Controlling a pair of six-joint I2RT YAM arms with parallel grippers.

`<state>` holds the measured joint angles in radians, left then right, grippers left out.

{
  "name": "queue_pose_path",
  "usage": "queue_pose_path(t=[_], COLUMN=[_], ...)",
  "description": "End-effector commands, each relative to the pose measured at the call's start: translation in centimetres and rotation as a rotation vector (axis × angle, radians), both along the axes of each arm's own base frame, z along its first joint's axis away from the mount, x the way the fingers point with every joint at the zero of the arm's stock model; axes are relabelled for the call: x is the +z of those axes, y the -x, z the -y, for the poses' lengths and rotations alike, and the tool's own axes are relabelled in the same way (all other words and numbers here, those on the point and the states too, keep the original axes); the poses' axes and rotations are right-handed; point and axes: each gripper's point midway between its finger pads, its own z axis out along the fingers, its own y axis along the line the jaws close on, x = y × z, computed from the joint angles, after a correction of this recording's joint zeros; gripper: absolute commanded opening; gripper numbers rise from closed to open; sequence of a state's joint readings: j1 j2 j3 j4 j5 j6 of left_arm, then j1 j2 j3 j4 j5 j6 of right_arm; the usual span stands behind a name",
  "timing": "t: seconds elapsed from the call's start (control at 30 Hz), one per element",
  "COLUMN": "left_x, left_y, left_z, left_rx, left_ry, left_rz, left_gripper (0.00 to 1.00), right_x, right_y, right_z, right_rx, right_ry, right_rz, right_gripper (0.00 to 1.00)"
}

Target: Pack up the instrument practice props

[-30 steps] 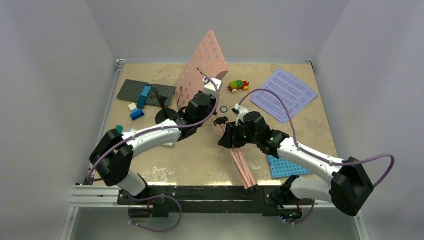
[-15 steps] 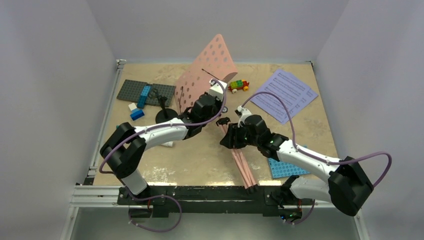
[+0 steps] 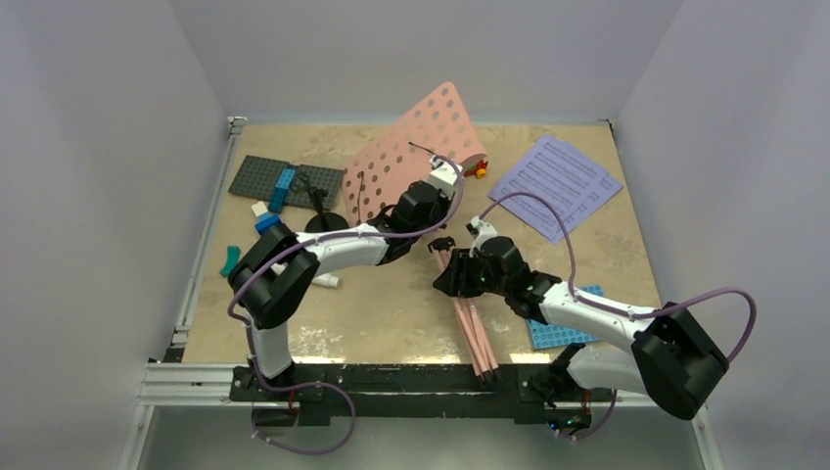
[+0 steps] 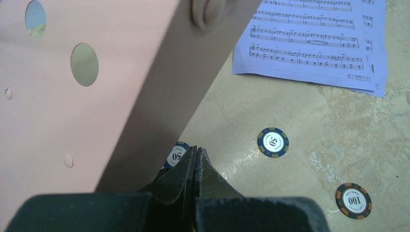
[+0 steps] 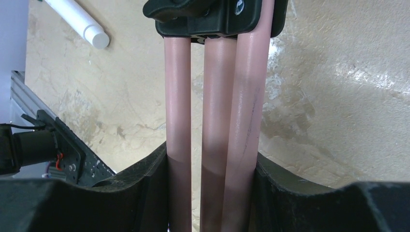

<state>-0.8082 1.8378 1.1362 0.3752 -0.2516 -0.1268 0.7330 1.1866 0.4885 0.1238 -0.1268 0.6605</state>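
Note:
The pink music stand is held above the table. Its hole-dotted desk (image 3: 416,147) leans over to the right, and its folded legs (image 3: 473,328) run toward the near edge. My left gripper (image 3: 438,192) is shut beside the desk's lower edge (image 4: 72,101), with nothing visible between its fingertips (image 4: 202,162). My right gripper (image 3: 458,281) is shut on the three pink leg tubes (image 5: 215,111), just below their black hub (image 5: 217,17). The lavender sheet-music pages (image 3: 556,184) lie at the far right, and they also show in the left wrist view (image 4: 314,38). The black mic stand (image 3: 318,223) stands to the left. The white microphone (image 5: 80,21) lies on the table.
A grey studded plate (image 3: 284,181) with blue bricks lies at the far left. A blue studded plate (image 3: 563,328) lies under my right arm. A toy car (image 3: 478,168) peeks out behind the desk. Poker chips (image 4: 272,142) lie near my left fingertips. Walls close in three sides.
The pink desk has tipped farther down to the right and now hides most of the toy car. My left gripper has moved right with it. The right gripper still holds the legs.

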Motion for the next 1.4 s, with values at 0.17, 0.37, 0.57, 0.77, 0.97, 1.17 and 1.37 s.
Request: queue_pose_path(t=[0.17, 0.37, 0.57, 0.77, 0.97, 1.17, 1.37], left_x=[0.5, 0.2, 0.4, 1.9, 3.8, 6.8, 10.1], left_y=[-2.0, -2.2, -1.7, -0.2, 2.1, 6.0, 10.0], left_z=[3.0, 4.0, 3.9, 4.0, 4.5, 4.5, 2.9], left_rx=[-0.044, -0.067, -0.070, -0.105, -0.159, -0.216, -0.223], left_ry=[0.051, 0.064, 0.066, 0.082, 0.104, 0.171, 0.257], left_rz=[0.030, 0.028, 0.034, 0.034, 0.016, 0.020, 0.030], left_gripper=[0.00, 0.00, 0.00, 0.22, 0.52, 0.68, 0.74], right_x=[3.5, 2.5, 1.1, -0.3, -2.1, -3.1, -4.0], right_y=[-3.5, -3.2, -2.8, -2.4, -1.8, -1.3, -0.4], right_z=[-0.6, 0.3, 0.7, 0.9, 1.4, 2.1, 3.0], right_rx=[-0.110, -0.154, -0.171, -0.182, -0.195, -0.208, -0.206], right_ry=[-0.101, -0.091, -0.075, -0.068, -0.041, 0.003, 0.078], right_rz=[0.173, 0.144, 0.101, 0.067, 0.010, -0.026, -0.079], right_gripper=[0.00, 0.00, 0.00, 0.00, 0.00, 0.00, 0.11])
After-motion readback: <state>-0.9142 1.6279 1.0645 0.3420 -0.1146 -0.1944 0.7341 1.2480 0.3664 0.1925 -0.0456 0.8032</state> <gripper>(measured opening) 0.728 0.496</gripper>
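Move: The music stand's desk, still raised beside the nearly shut left fingers, is bound for table whose middle is about 5 cm ahead, 3 cm left and 12 cm below. A toy train sits about 8 cm ahead, 5 cm right and 12 cm down; the sheet music about 3 cm ahead, 24 cm right and 14 cm down. The right hand holds the folded tripod straight above its table spot, some 7 cm down, with a chip about 3 cm ahead, 10 cm right. The music stand's desk is laid down by the left hand at its lower lip, travelling about 4 cm right and 3 cm down; those fingers then open wide, let go, and pull back about 8 cm while rising 9. The right hand keeps its grip on the folded legs, lowering them about 5 cm with a slight drift right and a small clockwise turn. ##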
